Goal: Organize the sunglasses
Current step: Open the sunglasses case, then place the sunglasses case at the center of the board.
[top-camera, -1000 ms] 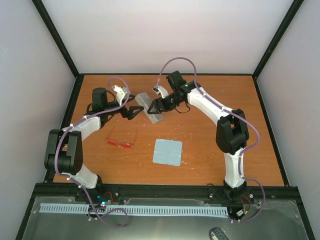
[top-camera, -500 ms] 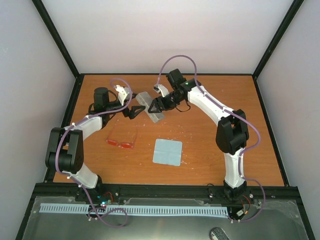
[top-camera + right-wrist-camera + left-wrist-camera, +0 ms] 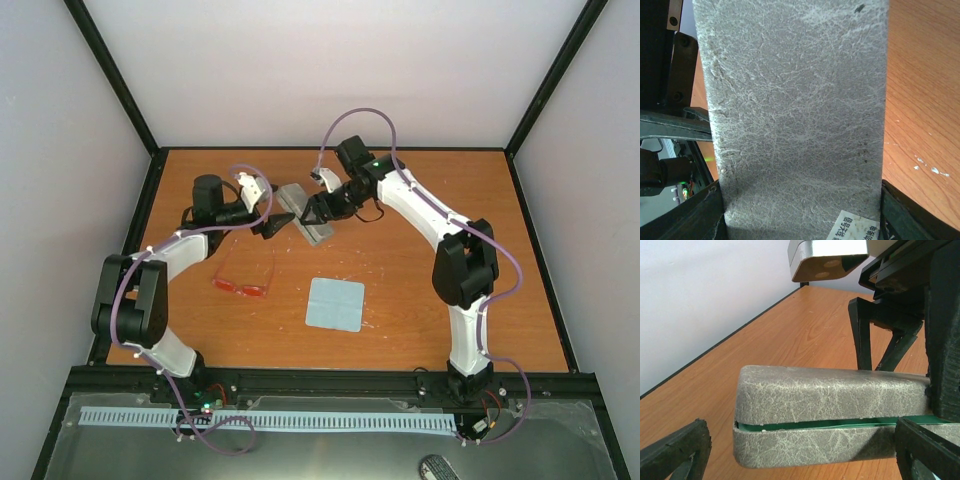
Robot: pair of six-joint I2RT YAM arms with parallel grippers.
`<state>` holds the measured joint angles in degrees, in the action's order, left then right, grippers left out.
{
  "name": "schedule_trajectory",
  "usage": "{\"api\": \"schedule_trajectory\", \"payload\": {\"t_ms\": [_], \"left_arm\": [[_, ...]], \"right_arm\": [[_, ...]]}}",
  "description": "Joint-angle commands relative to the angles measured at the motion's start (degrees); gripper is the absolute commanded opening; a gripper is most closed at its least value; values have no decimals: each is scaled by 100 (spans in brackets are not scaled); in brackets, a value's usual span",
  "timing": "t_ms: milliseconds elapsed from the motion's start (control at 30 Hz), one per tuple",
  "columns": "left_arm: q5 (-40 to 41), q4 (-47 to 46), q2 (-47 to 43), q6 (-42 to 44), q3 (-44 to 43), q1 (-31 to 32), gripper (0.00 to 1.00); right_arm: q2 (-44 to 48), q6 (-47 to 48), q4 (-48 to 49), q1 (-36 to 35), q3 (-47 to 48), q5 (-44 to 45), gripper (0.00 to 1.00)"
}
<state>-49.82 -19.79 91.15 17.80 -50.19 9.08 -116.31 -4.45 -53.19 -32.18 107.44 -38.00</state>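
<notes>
The sunglasses (image 3: pixel 243 286), red-orange with reddish lenses, lie on the table left of centre, apart from both grippers. A grey case (image 3: pixel 305 214) sits behind them, its lid down with a thin green seam showing (image 3: pixel 840 423). My right gripper (image 3: pixel 314 211) is shut across the case's width, the case (image 3: pixel 800 115) filling the space between its fingers (image 3: pixel 702 212). My left gripper (image 3: pixel 277 223) stands open at the seam side of the case. One of its fingertips (image 3: pixel 675 450) is clear of the case's end, the other (image 3: pixel 930 447) in front of it.
A light blue square cloth (image 3: pixel 335 303) lies flat near the table's middle, right of the sunglasses. Black frame rails run along the table's edges, and white walls close the back and both sides.
My left gripper has moved right, closer to the case. The right gripper keeps its hold and has barely shifted. Sunglasses and cloth have not moved.
</notes>
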Motion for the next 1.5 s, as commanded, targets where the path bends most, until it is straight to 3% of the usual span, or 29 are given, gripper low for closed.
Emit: {"api": "schedule_trajectory", "payload": {"t_ms": [0, 400, 633, 900, 1067, 1267, 1400, 1467], "left_arm": [[535, 340, 313, 485, 43, 257, 98], [761, 415, 412, 644, 41, 489, 98], [1105, 757, 237, 637, -33, 478, 99], [1276, 1337, -365, 758, 219, -64, 99], [1348, 1641, -578, 1114, 435, -444, 100], [1421, 1755, -587, 1219, 335, -539, 99], [1408, 1742, -505, 1170, 236, -539, 100], [1397, 1746, -457, 1161, 189, -539, 99]], "right_arm": [[675, -24, 592, -207, 438, -1168, 3], [1122, -349, 1068, -218, 22, -1341, 3], [1014, -214, 705, 16, -594, -67, 3], [194, 370, 336, 851, -746, 90, 3], [-670, 612, 33, 1286, -205, -111, 3], [-1933, 1059, -950, 1368, 930, -711, 3], [-2207, 1034, -1028, 1384, 944, -875, 5], [-2265, 1018, -1027, 1409, 849, -879, 11]]}}
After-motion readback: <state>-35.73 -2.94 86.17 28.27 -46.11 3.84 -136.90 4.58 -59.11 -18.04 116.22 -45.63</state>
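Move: The sunglasses case hangs in my right hand, its lid pinched. Its middle is about 6 cm right of my open left hand, some 3 cm ahead and level with it, with one left finger at the lower shell. From the left hand the sunglasses lie about 9 cm left, 4 cm back and 16 cm down. From my right hand, the clear landing spot is some 8 cm ahead, 6 cm right and 15 cm below; the blue cloth is 14 cm back, 6 cm right, 16 cm down. I pry the case apart: my left hand, fingers wide, bears down about 5 cm on the lower shell while my right, keeping its grip on the lid, pulls up and a little back. Then I swing the left hand clear to the left, and carry the case forward and right with the right hand while lowering it some 20 cm from its high point to the bare table. ##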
